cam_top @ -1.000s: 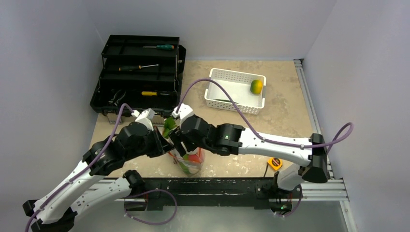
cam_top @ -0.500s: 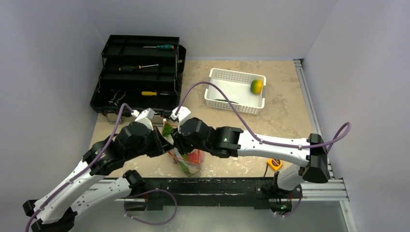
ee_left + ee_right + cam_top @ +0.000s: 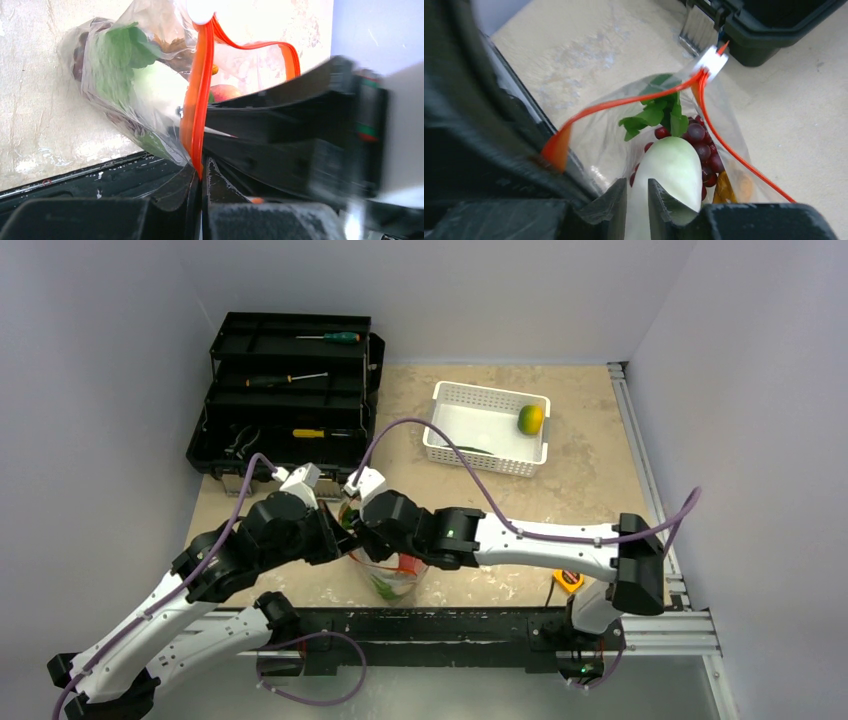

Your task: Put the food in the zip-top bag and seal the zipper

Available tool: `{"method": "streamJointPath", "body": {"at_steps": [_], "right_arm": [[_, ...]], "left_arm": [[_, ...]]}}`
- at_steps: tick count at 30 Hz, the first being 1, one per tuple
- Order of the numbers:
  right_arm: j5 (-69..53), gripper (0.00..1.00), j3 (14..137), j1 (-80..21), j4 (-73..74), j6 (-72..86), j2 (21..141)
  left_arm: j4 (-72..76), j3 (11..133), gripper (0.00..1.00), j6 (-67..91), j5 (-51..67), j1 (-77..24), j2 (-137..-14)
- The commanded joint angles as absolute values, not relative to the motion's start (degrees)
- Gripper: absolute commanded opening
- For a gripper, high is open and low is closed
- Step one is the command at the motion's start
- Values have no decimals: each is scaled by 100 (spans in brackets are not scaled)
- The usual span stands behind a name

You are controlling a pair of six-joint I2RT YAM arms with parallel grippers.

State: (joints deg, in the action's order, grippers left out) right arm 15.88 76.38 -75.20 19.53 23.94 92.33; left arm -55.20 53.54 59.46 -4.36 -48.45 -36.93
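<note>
The zip-top bag (image 3: 392,578) hangs upright near the table's front edge, its mouth open. My left gripper (image 3: 201,172) is shut on the orange-red zipper (image 3: 196,110) and holds that edge up; the white slider (image 3: 201,9) sits at the far end. My right gripper (image 3: 637,187) hovers over the mouth, its jaws a narrow gap apart with nothing between them. Inside the bag lie a green cabbage (image 3: 671,165), dark grapes (image 3: 704,145) and an orange piece (image 3: 729,187). A peach (image 3: 225,92) shows through the plastic. A mango (image 3: 531,419) and a cucumber (image 3: 470,448) lie in the basket.
The white perforated basket (image 3: 460,395) stands at the back right. An open black toolbox (image 3: 285,390) with screwdrivers fills the back left. A yellow tape measure (image 3: 568,578) lies by the right arm's base. Both forearms crowd over the bag.
My right arm has shifted left and lower over the bag. The cabbage it carried now lies inside the bag, and its jaws have narrowed. The left gripper has kept its hold.
</note>
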Motion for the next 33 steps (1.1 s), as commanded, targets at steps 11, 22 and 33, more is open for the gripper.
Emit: {"method": "streamJointPath", "body": {"at_steps": [11,22,33], "right_arm": [[2405,39,7926,-7129,2126,2013,7601],[1595,58,7664,-4206,1757,1236,7898],[-256,65,9817,-2349,2955,-161,11144]], "left_arm": [[-5221,5469,0,5983,-404,-4861,-3709],[-5237,5418,0,5985,-413,-4866,-3696],[-5240,5387,0,5987,-357,-4861,-3724]]}}
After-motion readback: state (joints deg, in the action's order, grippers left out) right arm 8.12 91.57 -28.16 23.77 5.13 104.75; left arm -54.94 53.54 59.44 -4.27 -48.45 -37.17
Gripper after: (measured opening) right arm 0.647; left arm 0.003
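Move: From the right hand, nearly shut in the bag's mouth, the cucumber in the basket lies about 30 cm ahead, 24 cm right and 12 cm lower. The basket's middle is some 34 cm ahead and 29 cm right, the mango about 37 cm ahead and 39 cm right, both roughly 12 cm down; the bag's middle sits about 4 cm back, 6 cm right and 8 cm below. From the left hand the cucumber is roughly 30 cm ahead, 26 cm right and 14 cm lower. The empty right hand first lifts some 13 cm out of the bag's mouth, then sweeps forward and to the right towards the basket, ending about 31 cm farther out and 21 cm to the right and sinking back to its starting height over the cucumber. On the way it swings about 30 degrees clockwise and its fingers open from nearly shut to about two thirds, while the left hand stays put, keeping its shut pinch on the edge of the bag's mouth. ##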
